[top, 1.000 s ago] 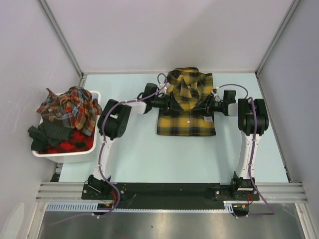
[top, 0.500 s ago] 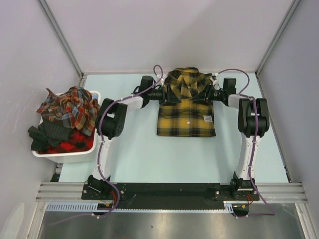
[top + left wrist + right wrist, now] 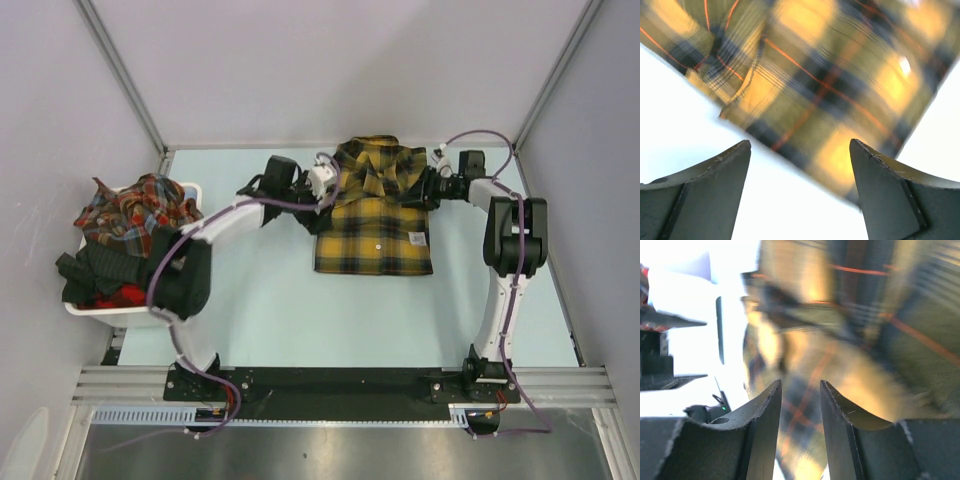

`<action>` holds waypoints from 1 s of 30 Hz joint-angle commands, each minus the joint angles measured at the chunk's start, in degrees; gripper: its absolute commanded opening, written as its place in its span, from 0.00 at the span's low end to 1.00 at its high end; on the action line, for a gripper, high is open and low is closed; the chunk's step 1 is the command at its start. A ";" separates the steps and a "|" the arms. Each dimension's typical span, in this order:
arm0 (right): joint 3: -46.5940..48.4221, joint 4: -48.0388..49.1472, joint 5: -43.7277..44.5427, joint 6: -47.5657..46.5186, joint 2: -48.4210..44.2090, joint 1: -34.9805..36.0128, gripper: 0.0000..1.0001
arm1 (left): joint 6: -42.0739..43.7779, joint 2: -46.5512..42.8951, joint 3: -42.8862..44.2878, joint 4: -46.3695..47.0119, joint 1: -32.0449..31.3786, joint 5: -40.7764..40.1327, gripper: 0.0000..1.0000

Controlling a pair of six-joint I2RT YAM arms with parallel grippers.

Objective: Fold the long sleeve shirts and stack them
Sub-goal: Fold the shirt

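Observation:
One long sleeve shirt [image 3: 375, 220], mustard-yellow plaid, lies folded flat in the middle of the table with its collar at the far end. My left gripper [image 3: 324, 194] sits just off the shirt's left edge, beside the middle of its length. In the left wrist view its jaws [image 3: 800, 145] stand wide apart over bare table, with the shirt's edge [image 3: 840, 75] just ahead. My right gripper [image 3: 426, 188] is at the shirt's upper right edge. Its fingers [image 3: 800, 384] keep a narrow gap, with the blurred plaid cloth [image 3: 880, 340] seen beyond them.
A white basket [image 3: 130, 315] at the left edge holds a heap of red-toned plaid shirts [image 3: 140, 215] and dark cloth. My left arm's elbow [image 3: 185, 280] hangs close beside the basket. Grey walls close in the table on three sides.
The right gripper has moved a little toward the shirt's collar end. The left gripper has drawn off the left edge with wider jaws, and its elbow has swung toward the basket.

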 commanded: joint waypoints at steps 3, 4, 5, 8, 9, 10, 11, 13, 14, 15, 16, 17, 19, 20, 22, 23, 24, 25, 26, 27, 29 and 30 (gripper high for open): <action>-1.07 -2.70 -0.88 -7.98 -11.75 6.45 0.42 | 34.98 -20.72 -28.41 13.92 -12.40 -16.31 0.86; -1.42 -1.04 -1.23 -7.72 -11.40 7.41 0.41 | 36.39 -22.30 -30.82 16.67 -15.64 -17.47 0.86; -1.86 0.11 -1.32 -6.59 -10.87 9.34 0.41 | 38.66 -22.57 -32.67 18.88 -17.32 -18.26 0.84; -1.69 3.97 -0.71 -5.70 -7.01 11.63 0.40 | 41.31 -21.26 -37.51 27.31 -22.52 -22.75 0.80; -0.82 5.20 -0.71 -3.52 -5.78 11.99 0.39 | 41.93 -20.56 -38.74 31.08 -23.57 -23.80 0.79; -0.20 6.43 -0.80 -2.63 -2.72 12.08 0.39 | 42.90 -18.90 -39.01 32.16 -25.23 -25.81 0.78; 0.50 6.18 -0.80 -2.01 -1.39 12.08 0.39 | 43.51 -17.84 -39.19 33.56 -26.03 -26.88 0.77; 1.03 6.97 0.42 -2.00 1.68 11.99 0.39 | 45.44 -15.91 -39.72 36.90 -27.44 -29.94 0.76; 1.21 6.71 1.04 -2.70 2.40 11.99 0.39 | 45.98 -13.63 -39.72 37.96 -27.80 -31.09 0.74; 1.38 5.84 1.48 -3.32 3.36 11.91 0.39 | 46.76 -12.65 -39.80 39.80 -28.06 -32.32 0.74; 2.34 4.87 1.57 -3.93 4.24 11.91 0.38 | 48.34 -11.60 -39.81 40.34 -28.41 -32.68 0.73; 2.53 3.99 1.66 -4.20 5.64 11.91 0.38 | 48.79 -10.81 -39.89 41.04 -28.41 -34.51 0.69; 2.18 3.11 1.93 -4.99 6.18 11.73 0.38 | 50.54 -8.96 -39.63 41.93 -28.33 -35.14 0.61; 2.18 2.58 2.10 -5.43 6.62 11.64 0.38 | 50.73 -8.52 -39.46 41.84 -28.33 -35.84 0.48; 2.00 1.96 2.19 -5.96 6.71 11.73 0.38 | 50.90 -8.16 -38.75 40.70 -28.33 -36.38 0.35; 1.83 1.44 2.19 -6.48 6.36 11.73 0.38 | 50.55 -8.68 -38.32 38.00 -28.33 -35.86 0.21; 1.74 0.48 2.02 -7.01 6.01 11.90 0.38 | 49.68 -10.43 -37.09 36.06 -28.33 -35.24 0.14; 1.56 -0.31 2.01 -7.89 5.57 12.43 0.38 | 47.67 -11.67 -36.47 33.95 -28.33 -34.54 0.06; 0.87 -1.28 1.93 -10.16 5.05 12.78 0.38 | 46.78 -12.98 -35.94 29.05 -28.33 -33.58 0.00; 0.25 -2.77 1.84 -11.14 3.56 13.13 0.38 | 45.90 -14.39 -35.33 26.66 -28.59 -30.96 0.00; -1.77 -3.83 1.32 -12.81 1.63 13.93 0.39 | 44.40 -19.05 -34.36 17.21 -28.85 -27.61 0.00; -4.21 -4.97 0.53 -13.16 -0.73 14.28 0.40 | 44.05 -20.89 -33.75 14.70 -29.38 -24.54 0.00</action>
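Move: The near hem of the folded shirt, a bit in from its left corner, is about 12 cm back, 5 cm right and 8 cm below my left hand; that corner is 8 cm left of this spot. The shirt's middle, where my right hand is heading, lies some 10 cm left, 4 cm back and 4 cm below it. From my right hand the white label is about 9 cm straight back, and the button 10 cm back and 9 cm left. I swing my left hand back off the shirt's left side and some 15 cm towards me, just past the near hem, rolling it about 65 degrees on its own axis as it sinks. Then I ease it forward and shut the wide-open fingers on the hem. Meanwhile my right hand hops up and about 10 cm left, coming down to rest its slightly open fingers on the shirt's middle and staying there. ##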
